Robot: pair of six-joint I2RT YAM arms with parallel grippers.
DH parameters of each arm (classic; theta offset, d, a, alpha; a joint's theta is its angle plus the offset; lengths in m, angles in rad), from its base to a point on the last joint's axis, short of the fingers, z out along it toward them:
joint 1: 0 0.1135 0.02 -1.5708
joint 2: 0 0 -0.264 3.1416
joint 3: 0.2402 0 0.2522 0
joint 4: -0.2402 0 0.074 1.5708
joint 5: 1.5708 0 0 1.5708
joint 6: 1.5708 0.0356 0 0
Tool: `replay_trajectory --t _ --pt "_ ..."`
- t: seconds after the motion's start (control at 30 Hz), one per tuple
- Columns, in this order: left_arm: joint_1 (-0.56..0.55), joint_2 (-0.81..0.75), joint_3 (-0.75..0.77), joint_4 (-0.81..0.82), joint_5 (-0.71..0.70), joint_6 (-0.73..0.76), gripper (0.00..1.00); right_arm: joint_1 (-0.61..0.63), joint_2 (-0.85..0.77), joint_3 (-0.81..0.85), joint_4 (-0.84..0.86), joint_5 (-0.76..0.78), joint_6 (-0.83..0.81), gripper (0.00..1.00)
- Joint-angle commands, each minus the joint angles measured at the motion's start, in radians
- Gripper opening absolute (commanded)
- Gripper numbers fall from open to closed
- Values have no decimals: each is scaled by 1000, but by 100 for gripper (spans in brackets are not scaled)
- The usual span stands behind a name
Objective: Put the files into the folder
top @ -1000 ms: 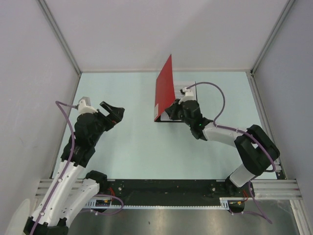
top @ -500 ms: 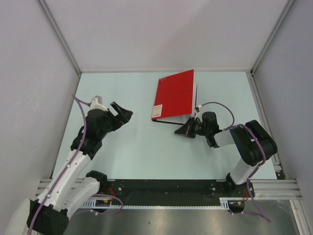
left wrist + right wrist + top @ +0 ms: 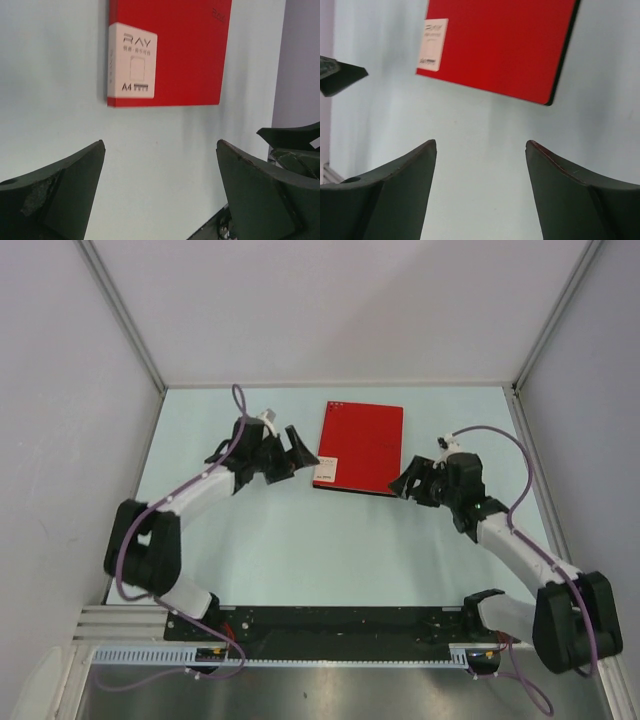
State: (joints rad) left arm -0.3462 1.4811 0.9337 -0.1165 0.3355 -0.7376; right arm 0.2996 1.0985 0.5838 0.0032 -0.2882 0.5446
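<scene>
The red folder lies shut and flat on the pale table, its white label at the near left corner. The files are hidden; no white sheet shows anywhere. Just off the folder's left edge hovers my left gripper, open and holding nothing. My right gripper is also open and empty, close to the folder's near right corner. The left wrist view shows the folder and its label ahead of that gripper. From the right wrist, the folder lies beyond that gripper, with bare table between the fingers.
Grey walls with metal corner posts close the table in at the back and on both sides. The black base rail runs along the near edge. The right gripper's fingers show at the right edge of the left wrist view.
The folder's red cover dropped from upright to flat, so the folder is shut. My right gripper opened and drew back to the right. The left arm swung in to the folder's left edge.
</scene>
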Motion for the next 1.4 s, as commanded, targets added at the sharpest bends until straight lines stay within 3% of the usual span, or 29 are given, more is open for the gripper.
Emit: replay_trajectory --t 0.0,0.17,0.33,0.37,0.4,0.5,0.77,0.87,1.1,1.2,1.37 --pt "-27 174 207 -23 44 121 99 -62 196 172 -103 -20 -109 77" --pt "-40 355 411 -147 -36 188 96 -91 441 347 -95 17 -155 79" --pt "-54 485 493 -181 -75 207 89 -120 627 507 -85 -8 -155 78" --pt "-59 496 493 -170 -67 202 88 -120 659 525 -85 -14 -156 76" --pt "-63 505 497 -163 -67 202 88 -122 705 542 -86 -23 -155 65" --pt "-83 538 517 -184 -119 210 86 -117 759 579 -69 -34 -152 50" --pt "-103 604 548 -190 -127 218 75 -113 837 623 -89 8 -179 52" --pt "-108 599 524 -176 -118 208 67 -102 854 625 -103 9 -183 51" --pt "-128 519 395 -98 -92 179 49 -28 853 622 -183 75 -189 35" --pt "-143 473 314 -68 -86 159 45 18 828 593 -235 116 -161 29" --pt "-160 358 127 -20 -53 104 41 85 707 453 -238 109 -92 28"
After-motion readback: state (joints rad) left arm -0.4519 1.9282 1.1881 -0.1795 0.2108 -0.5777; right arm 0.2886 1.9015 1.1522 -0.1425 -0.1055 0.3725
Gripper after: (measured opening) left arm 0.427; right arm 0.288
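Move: The closed red folder lies flat on the table, its middle about 16 cm ahead of the left hand, 17 cm to its right and 11 cm below. The white label on its near-left corner is only some 8 cm ahead and 7 cm right of that hand. From the right hand, the folder's middle is roughly 22 cm ahead, 10 cm left and 12 cm down; its near-right corner is about 9 cm straight ahead. The folder's two side edges are taken from above, both hands sinking about 10 cm. The left hand goes forward and right to the label, rolls some 15 degrees left side up, closes around the spine edge and draws back about 4 cm; the right goes about 14 cm forward, tips down, rolls left side down, narrows its fingers astride the right edge, then eases back slightly. ##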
